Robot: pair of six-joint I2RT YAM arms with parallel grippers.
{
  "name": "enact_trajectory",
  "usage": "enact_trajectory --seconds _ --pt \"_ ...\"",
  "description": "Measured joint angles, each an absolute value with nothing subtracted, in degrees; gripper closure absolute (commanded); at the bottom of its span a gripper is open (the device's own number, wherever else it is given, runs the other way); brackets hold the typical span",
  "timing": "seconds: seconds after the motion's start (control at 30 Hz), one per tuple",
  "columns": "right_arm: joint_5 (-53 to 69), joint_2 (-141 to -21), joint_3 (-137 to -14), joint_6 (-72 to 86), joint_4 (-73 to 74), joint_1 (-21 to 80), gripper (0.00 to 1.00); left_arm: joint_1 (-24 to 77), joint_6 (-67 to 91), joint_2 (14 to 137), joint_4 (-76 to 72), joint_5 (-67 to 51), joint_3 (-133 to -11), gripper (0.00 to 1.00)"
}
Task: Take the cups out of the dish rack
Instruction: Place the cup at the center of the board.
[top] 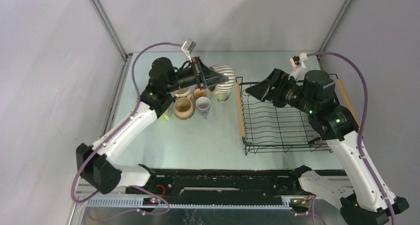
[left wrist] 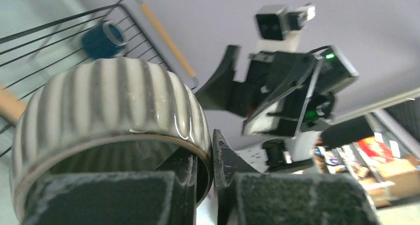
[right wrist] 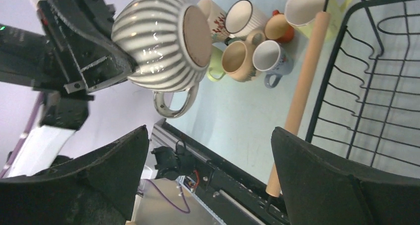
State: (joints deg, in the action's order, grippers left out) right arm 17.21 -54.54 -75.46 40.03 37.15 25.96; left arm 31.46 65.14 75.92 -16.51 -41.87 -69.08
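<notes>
My left gripper (top: 218, 77) is shut on the rim of a cream ribbed cup (top: 221, 72), one finger inside and one outside, holding it on its side above the table left of the dish rack (top: 287, 146). The wrist views show the same cup (left wrist: 109, 111) (right wrist: 158, 41) with its handle hanging down. Several cups stand grouped on the table, among them a tan one (top: 183, 107) and a pale grey one (top: 203, 104). A dark blue cup (left wrist: 103, 38) shows among the rack wires. My right gripper (top: 253, 88) hangs open and empty over the rack's far left corner.
The rack's wooden rod handle (top: 241, 111) runs along its left side, close to the group of cups. A second rod handle (top: 346, 102) is partly hidden under the right arm. Grey walls close in the table on three sides.
</notes>
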Motion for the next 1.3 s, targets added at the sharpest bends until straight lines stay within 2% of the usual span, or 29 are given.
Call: enact_trajectory --seconds 0.17,0.53,1.0,1.3 --pt "14.4 -54.4 -75.5 39.0 40.0 26.4 0.00 31.4 51.3 69.4 4.8 -36.0 -68.9 1.00" --pt "10.6 -54.4 -75.5 36.7 43.3 27.3 0.00 31.4 36.9 56.1 30.4 -20.3 -59.6 1.00" --pt "10.3 -57.4 -75.5 35.1 43.6 27.5 0.00 30.9 36.3 49.7 40.8 0.2 -47.5 1.00" --pt "9.9 -57.8 -75.4 34.6 43.6 27.5 0.00 28.2 39.2 51.0 39.9 6.2 -39.0 1.00"
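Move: The left hand holds the striped cup by its rim; the bare patch of board on the near side of the cup group lies about 22 cm to its left, 5 cm back and 37 cm below. At board level too, the brown mug is roughly 11 cm ahead and 19 cm left, the blue-white cup 12 ahead and 10 left, the green cup 11 ahead and 31 left. From the right hand that patch is some 35 cm left, 3 back and 34 below. Still pinching the striped cup's wall, the left hand swings it down some 30 cm and about 20 cm left, with a little drift back early on, towards the free board nearer the robot than the brown mug. Meanwhile the wrist turns about 75 degrees, from pointing right to pointing down and forward. The open right hand sinks roughly 5 cm above the rack. ##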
